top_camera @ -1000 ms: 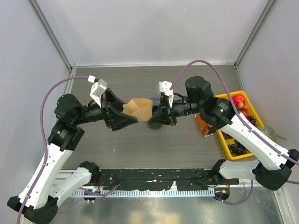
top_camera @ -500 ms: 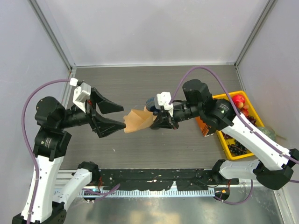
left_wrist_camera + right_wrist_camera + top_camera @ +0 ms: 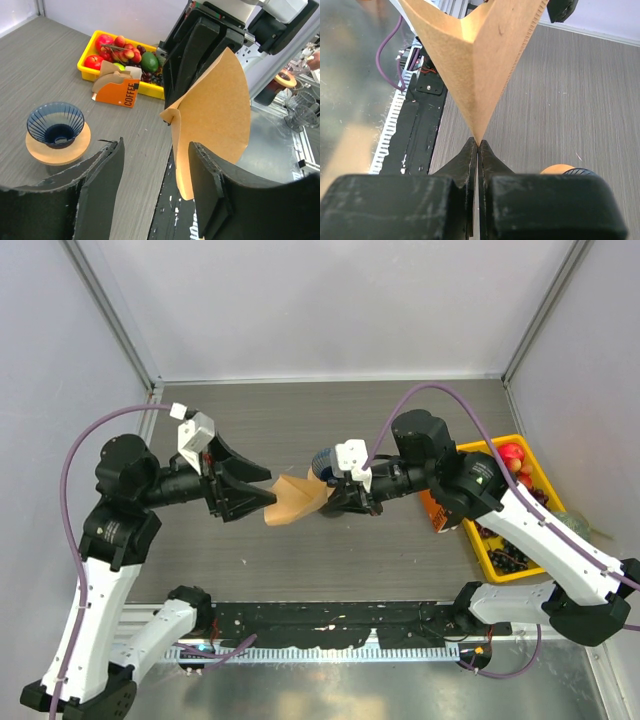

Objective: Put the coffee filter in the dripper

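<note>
The tan coffee filter [image 3: 293, 502] hangs in the air between the two arms, puffed partly open. My right gripper [image 3: 331, 502] is shut on its pointed end, which the right wrist view shows pinched between the fingertips [image 3: 478, 146] with the filter [image 3: 475, 60] fanning away. My left gripper [image 3: 270, 488] is open and straddles the filter's wide edge. In the left wrist view the filter [image 3: 215, 110] hangs just inside the right finger [image 3: 215, 200]. The blue ribbed dripper [image 3: 55, 122] on its wooden ring sits on the table, half hidden behind the right gripper in the top view [image 3: 321, 458].
An orange cardboard coffee box [image 3: 119, 90] lies beside a yellow tray [image 3: 89, 47] of fruit at the table's right side. In the top view the tray [image 3: 478, 546] lies under my right arm. The black base rail [image 3: 330, 620] runs along the near edge.
My left gripper pulled away to the left and opened wide. It has now come back to the filter's edge with its jaws narrower. The right gripper keeps its hold and has barely moved.
</note>
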Available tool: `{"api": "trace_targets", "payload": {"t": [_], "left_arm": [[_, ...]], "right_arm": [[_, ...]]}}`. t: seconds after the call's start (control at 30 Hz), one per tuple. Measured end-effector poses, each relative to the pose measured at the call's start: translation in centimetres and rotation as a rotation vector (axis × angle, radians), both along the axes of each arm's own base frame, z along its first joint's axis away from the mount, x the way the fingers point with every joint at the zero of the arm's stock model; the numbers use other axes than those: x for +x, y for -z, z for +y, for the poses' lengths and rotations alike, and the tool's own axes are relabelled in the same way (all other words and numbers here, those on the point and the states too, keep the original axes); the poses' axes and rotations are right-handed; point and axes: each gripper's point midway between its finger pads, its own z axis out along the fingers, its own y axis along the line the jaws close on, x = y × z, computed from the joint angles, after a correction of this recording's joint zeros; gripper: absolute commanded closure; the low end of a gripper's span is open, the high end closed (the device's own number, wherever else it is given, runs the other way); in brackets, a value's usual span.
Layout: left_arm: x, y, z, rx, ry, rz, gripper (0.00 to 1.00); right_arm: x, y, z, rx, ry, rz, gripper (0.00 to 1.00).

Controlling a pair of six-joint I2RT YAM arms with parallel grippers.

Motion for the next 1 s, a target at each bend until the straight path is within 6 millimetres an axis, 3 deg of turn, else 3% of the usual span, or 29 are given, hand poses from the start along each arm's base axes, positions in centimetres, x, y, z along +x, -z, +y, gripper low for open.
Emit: {"api": "trace_targets", "payload": {"t": [0.17,0.2,0.27,0.33,0.37,0.4,0.43,0.5,0.63,0.73,0.83,1.0], "left_arm": [[0.0,0.5,-0.7,0.013,0.026,0.006,0.58],[0.0,0.5,-0.8,0.014,0.027,0.009,0.67],[0.2,0.7,-1.0,0.017,0.033,0.023,1.00],[0.5,1.0,-1.2,0.017,0.033,0.054,1.00],[0.8,1.1,-1.4,0.018,0.036,0.065,1.00],[1.0,1.2,-1.5,0.017,0.037,0.078,1.00],[1.1,1.2,-1.6,0.014,0.037,0.089,1.00],[1.7,1.4,-1.8,0.012,0.034,0.127,1.00],[3.6,2.0,-2.1,0.042,-0.012,0.200,1.00],[5.4,1.3,-2.2,0.066,-0.071,0.221,1.00],[7.2,1.1,-2.3,0.100,-0.123,0.244,1.00],[10.7,3.1,-3.6,0.196,-0.174,0.332,1.00]], "right_arm": [[0.5,-0.1,0.1,0.002,0.023,-0.020,0.95],[0.6,-0.2,0.2,0.006,0.029,-0.026,0.95],[1.0,-0.3,0.3,0.014,0.041,-0.039,0.95],[1.3,-0.1,0.4,0.015,0.055,-0.047,0.93],[1.4,0.1,0.4,0.012,0.063,-0.048,0.86],[1.6,0.2,0.3,0.008,0.073,-0.048,0.75],[1.7,0.4,0.3,0.004,0.085,-0.046,0.49],[2.1,0.6,0.1,-0.005,0.117,-0.036,0.28],[3.8,1.2,-1.7,-0.056,0.205,0.000,0.16],[7.5,2.0,-5.7,-0.101,0.372,0.067,0.10],[9.7,2.7,-9.2,-0.133,0.518,0.119,0.09],[9.7,2.5,-11.0,-0.137,0.619,0.159,0.06]]}}
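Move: The coffee filter, its far end already pinched in the right fingers, spreads leftward: its middle is about 4 cm right and 3 cm back of the open left hand, level with it, and some 5 cm left of the right hand. The dripper on its stand lies roughly 17 cm ahead, 12 cm right and 17 cm below the left hand. From the right hand, the coffee box is about 27 cm right, 18 cm ahead and 24 cm down. The filter changes hands: the left fingers edge a little right and down and shut on its near edge, then the right fingers open and let go. The left arm carries the filter forward about 10 cm, sinking slightly and tilting some 20 degrees, towards the dripper, while the empty right hand swings right and forward, turning clockwise about 35 degrees. ##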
